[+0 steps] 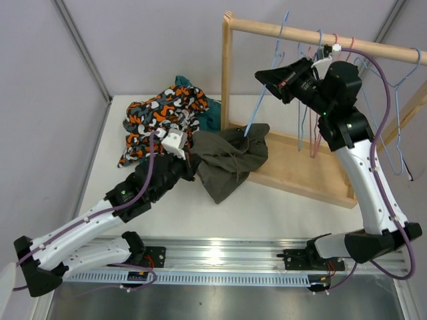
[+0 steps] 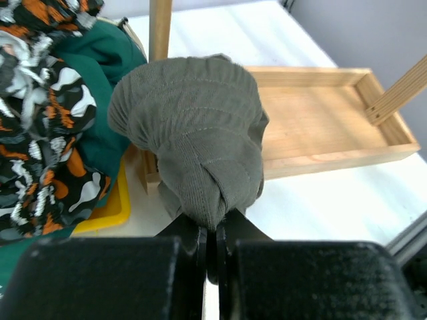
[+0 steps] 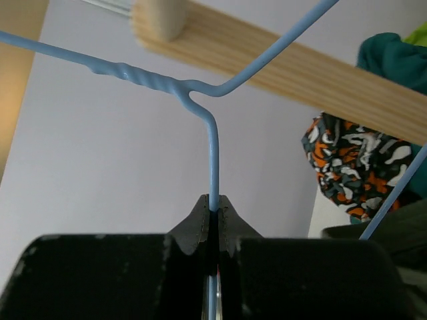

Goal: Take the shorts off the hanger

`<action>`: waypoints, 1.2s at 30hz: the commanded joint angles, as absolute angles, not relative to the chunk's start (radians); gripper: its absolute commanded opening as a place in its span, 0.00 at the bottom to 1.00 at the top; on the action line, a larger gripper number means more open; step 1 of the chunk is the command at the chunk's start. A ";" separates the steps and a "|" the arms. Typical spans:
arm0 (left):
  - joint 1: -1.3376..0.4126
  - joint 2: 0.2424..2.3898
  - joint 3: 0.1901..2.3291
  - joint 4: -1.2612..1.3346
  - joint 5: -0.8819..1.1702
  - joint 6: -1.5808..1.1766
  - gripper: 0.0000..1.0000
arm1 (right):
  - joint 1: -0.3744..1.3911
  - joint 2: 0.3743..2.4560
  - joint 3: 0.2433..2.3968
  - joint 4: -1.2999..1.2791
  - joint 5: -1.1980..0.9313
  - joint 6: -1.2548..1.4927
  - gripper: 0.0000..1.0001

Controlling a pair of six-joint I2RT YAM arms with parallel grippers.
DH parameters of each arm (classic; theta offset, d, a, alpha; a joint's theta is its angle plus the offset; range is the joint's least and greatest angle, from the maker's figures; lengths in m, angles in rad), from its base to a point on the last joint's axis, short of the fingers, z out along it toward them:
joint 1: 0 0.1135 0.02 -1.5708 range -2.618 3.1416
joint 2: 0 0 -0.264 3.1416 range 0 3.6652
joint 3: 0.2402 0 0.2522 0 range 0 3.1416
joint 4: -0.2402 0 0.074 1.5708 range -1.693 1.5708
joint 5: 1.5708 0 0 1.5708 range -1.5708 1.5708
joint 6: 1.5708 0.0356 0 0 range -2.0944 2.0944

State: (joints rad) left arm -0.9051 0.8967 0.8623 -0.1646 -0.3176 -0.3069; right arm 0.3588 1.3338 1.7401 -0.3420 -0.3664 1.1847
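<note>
The olive-grey shorts hang bunched in the air, above the table and the wooden rack base. My left gripper is shut on their near fold, and the left wrist view shows the cloth pinched between the jaws of that gripper. My right gripper is high by the rail, shut on the wire of a blue hanger just below its twisted neck. The hanger's lower end reaches the shorts' top edge. I cannot tell whether it is still inside them. Camouflage shorts and teal shorts are piled at the back left.
The wooden rail carries several bare blue and pink hangers. The rack's post stands between the pile and the base tray. A yellow edge shows under the pile. A metal rail runs along the near table edge.
</note>
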 commanded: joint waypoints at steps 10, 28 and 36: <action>-0.911 0.736 0.992 -0.343 -0.422 -0.287 0.00 | 0.347 1.315 1.668 -0.318 -0.327 1.112 0.00; -0.575 1.087 1.702 -0.515 -0.355 -0.003 0.00 | 0.454 0.873 1.470 -0.652 -0.072 0.875 1.00; -0.316 1.559 2.424 -0.598 -0.172 -0.043 0.00 | 0.454 0.640 1.275 -0.747 0.047 0.828 0.99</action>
State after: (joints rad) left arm -0.3855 1.4109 2.1391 -0.6350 -0.2729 -0.0196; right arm 0.4500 0.6971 1.3411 -0.6849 -0.0326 0.8707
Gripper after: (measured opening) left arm 0.031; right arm 0.993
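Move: The yellow tray the grey shorts are bound for lies about 33 cm ahead of the left hand, 9 cm to its left and 27 cm below. The camouflage shorts in it are centred some 32 cm ahead, 15 cm left and 23 cm down; the rack's left post stands roughly 28 cm ahead and 8 cm right, mid-height level with that hand. The rod awaiting the blue hanger is about 13 cm ahead of the right hand, straight out, 7 cm above. The grey shorts, still pinched in the left fingers, are drawn slightly back and left, then swung up some 26 cm, left and finally forward past the rack's post, the wrist turning counter-clockwise and tipping up. The blue hanger is eased forward and down onto the rod by the right hand, whose fingers then open wide and let go; that hand backs off about 17 cm and goes right. ##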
